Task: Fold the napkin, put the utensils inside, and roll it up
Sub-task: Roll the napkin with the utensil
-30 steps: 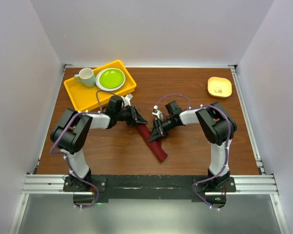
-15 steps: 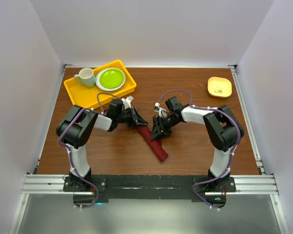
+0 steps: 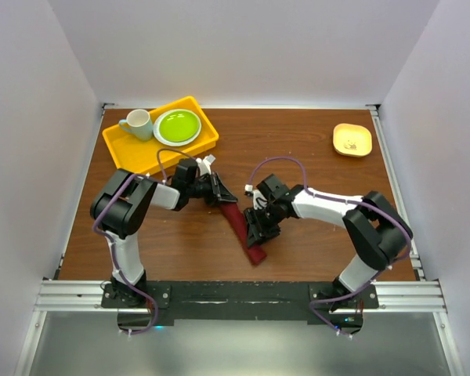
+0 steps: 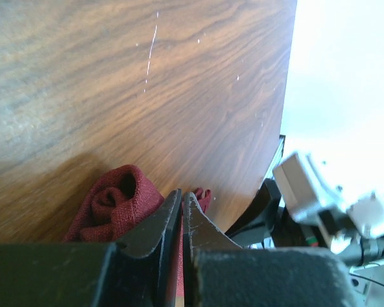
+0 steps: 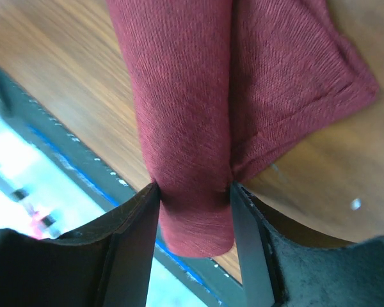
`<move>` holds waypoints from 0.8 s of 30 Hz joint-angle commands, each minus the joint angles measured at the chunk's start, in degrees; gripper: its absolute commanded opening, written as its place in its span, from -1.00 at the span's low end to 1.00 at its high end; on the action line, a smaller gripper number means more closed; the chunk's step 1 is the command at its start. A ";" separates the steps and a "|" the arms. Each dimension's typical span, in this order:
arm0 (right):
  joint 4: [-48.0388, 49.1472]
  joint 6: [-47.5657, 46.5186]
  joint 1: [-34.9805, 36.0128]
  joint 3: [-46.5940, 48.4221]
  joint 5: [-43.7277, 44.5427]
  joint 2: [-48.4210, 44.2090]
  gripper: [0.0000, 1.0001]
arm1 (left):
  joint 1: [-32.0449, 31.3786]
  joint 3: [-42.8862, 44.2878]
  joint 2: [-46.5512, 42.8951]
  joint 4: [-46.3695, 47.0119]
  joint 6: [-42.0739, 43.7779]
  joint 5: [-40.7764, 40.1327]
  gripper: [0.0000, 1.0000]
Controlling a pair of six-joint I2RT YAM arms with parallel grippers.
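Observation:
The maroon napkin lies rolled into a long thin roll, running diagonally down the middle of the table. My left gripper is shut on a bit of cloth at the roll's far end; in the left wrist view the coiled end of the napkin sits just left of the left gripper. My right gripper sits near the roll's near end. In the right wrist view the right gripper has a finger pressed to each side of the napkin. The utensils are out of sight.
A yellow tray at the back left holds a green plate and a pale mug. A small yellow dish sits at the back right. The table's near edge is just beyond the roll's end.
My right gripper let go at the roll's middle, slid toward its near end and now sits around it there. The left gripper kept its pinch and stayed in place.

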 commanded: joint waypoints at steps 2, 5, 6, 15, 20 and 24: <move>-0.24 5.11 2.94 -3.89 13.12 -5.35 -0.03 | 0.79 0.89 1.41 -5.48 4.69 -2.63 -0.80; -1.81 5.03 3.38 -3.11 15.84 -8.77 -0.02 | 0.79 1.32 1.32 -6.53 5.13 -2.63 -0.81; -2.43 4.77 3.47 -1.97 16.55 -9.65 0.04 | 0.79 1.41 1.32 -6.79 5.30 -2.63 -0.81; -9.02 2.74 11.81 11.65 31.28 -5.72 0.43 | 0.79 2.99 1.05 -12.59 5.04 -3.85 -0.83; -13.24 3.36 17.00 22.09 41.94 3.32 0.47 | 0.79 3.35 0.88 -14.62 5.22 -4.38 -0.83; -16.76 2.57 19.90 27.39 48.71 9.04 0.46 | 0.79 3.08 0.79 -14.88 4.86 -4.56 -0.83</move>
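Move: The rolled napkin's middle lies about 3 cm ahead of the right hand, 4 cm to its left and a couple of cm below; this hand straddles the roll near its near end. The far end is some 11 cm ahead and 7 cm left of the right hand, the loose flap 3 cm straight ahead. From the left hand, at that far end, the roll's middle is about 9 cm back and 3 cm right; the yellow tray is some 19 cm ahead and 21 cm left. The right fingers come free of the napkin roll's near part with a small shift to the right. They open wider, then carry up, forward and left over the roll towards the left hand, ending about 5 cm forward, 5 cm left and 4 cm higher, as the wrist tilts some 30 degrees to swing the tips forward. The left hand stays put, nearly shut fingers still on the far end. ##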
